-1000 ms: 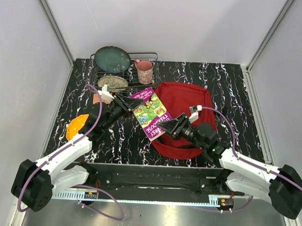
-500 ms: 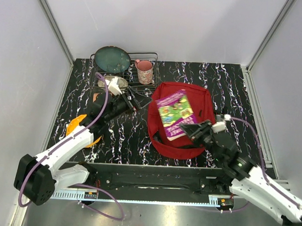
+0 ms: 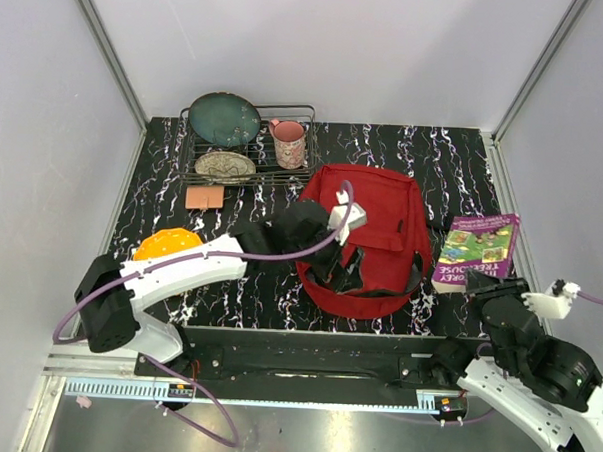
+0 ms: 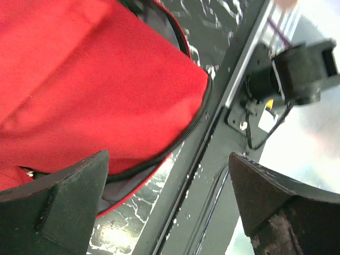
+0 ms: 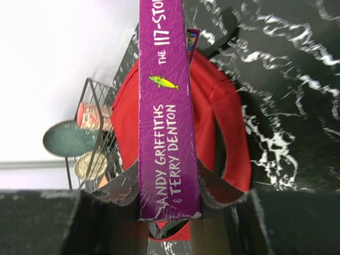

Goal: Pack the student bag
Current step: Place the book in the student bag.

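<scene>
The student bag [image 3: 367, 214], a dark-red backpack, lies flat in the middle of the table with its zipped edge toward the arms. My left gripper [image 3: 346, 272] reaches across and hovers over that near edge, open and empty. In the left wrist view its fingers [image 4: 53, 207] stand wide apart, and the bag [image 4: 90, 79] and its partly open zip [image 4: 180, 139] fill the space above them. My right gripper [image 3: 491, 286] is shut on a purple book [image 3: 478, 251], held off to the bag's right. In the right wrist view the book's spine [image 5: 167, 122] is pinched between the pads [image 5: 114, 188].
A wire dish rack [image 3: 304, 114] at the back left holds a teal plate [image 3: 224, 119], a pink mug [image 3: 288, 142] and a patterned dish [image 3: 224, 165]. A brown square [image 3: 204, 197] and an orange disc [image 3: 166, 245] lie on the left. The table's metal rail [image 3: 306, 344] runs along the front.
The left gripper let go of the book, opened wide and swung right to the bag's near edge. The right arm carried the book from over the bag out to the right side.
</scene>
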Controlling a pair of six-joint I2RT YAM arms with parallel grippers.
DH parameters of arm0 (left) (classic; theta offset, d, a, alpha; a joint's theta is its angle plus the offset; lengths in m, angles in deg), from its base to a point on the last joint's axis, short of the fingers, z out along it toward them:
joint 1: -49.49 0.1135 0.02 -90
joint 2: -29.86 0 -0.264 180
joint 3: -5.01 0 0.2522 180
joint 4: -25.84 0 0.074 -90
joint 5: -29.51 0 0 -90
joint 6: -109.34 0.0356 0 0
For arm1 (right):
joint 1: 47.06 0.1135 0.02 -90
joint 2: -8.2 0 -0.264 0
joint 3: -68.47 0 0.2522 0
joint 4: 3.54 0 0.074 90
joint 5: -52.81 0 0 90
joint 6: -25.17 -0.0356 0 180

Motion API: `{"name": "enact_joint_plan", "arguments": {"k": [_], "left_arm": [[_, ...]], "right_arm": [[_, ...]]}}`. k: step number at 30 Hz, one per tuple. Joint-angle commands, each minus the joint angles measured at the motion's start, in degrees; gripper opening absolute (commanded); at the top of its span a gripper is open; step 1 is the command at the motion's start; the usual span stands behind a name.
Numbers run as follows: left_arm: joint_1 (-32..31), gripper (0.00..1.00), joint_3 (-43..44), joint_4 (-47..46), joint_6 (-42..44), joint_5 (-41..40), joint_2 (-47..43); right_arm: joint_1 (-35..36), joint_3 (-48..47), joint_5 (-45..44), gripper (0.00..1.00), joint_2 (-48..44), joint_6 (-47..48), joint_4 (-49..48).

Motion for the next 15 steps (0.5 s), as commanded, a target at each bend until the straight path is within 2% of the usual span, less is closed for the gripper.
{"name": "enact_joint_plan", "arguments": {"k": [1,7,15], "left_arm": [[-3.6,0.99,4.7,5.1,8.0,-3.2,2.8],[-7.9,0.99,8.7,7.0,9.7,-5.4,6.8],[-10.6,0.99,13.1,6.9,11.4,-15.3,13.2]], "right_arm": [[0.0,-6.7,-12.0,0.00,1.4,-10.0,15.8],[0.0,-5.1,-10.7,0.00,-2.3,-9.1,14.9],[0.0,-3.9,-4.9,0.00,-4.1,-9.3,13.0]]}}
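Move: The open, empty left hand is going for the front flap edge of the student bag's mouth, about 6 cm to its right, 2 cm back and some 13 cm below; the bag's middle lies roughly 9 cm ahead, 5 cm right. The right hand already pinches the purple book, its middle some 6 cm ahead. From that hand the bag's front flap edge is about 16 cm left, 3 cm back and 17 cm lower, and the black strap some 15 cm ahead, 2 cm right, on the table. Down, to the right and back, the left hand sinks about 4 cm towards the bag's front flap edge, its fingers tipping some 15 degrees steeper and staying wide open, with no touch to be seen yet. Meanwhile the right hand keeps its pinch on the purple book and eases about 4 cm right and a little back, away from the bag, slowing to a near stop. ##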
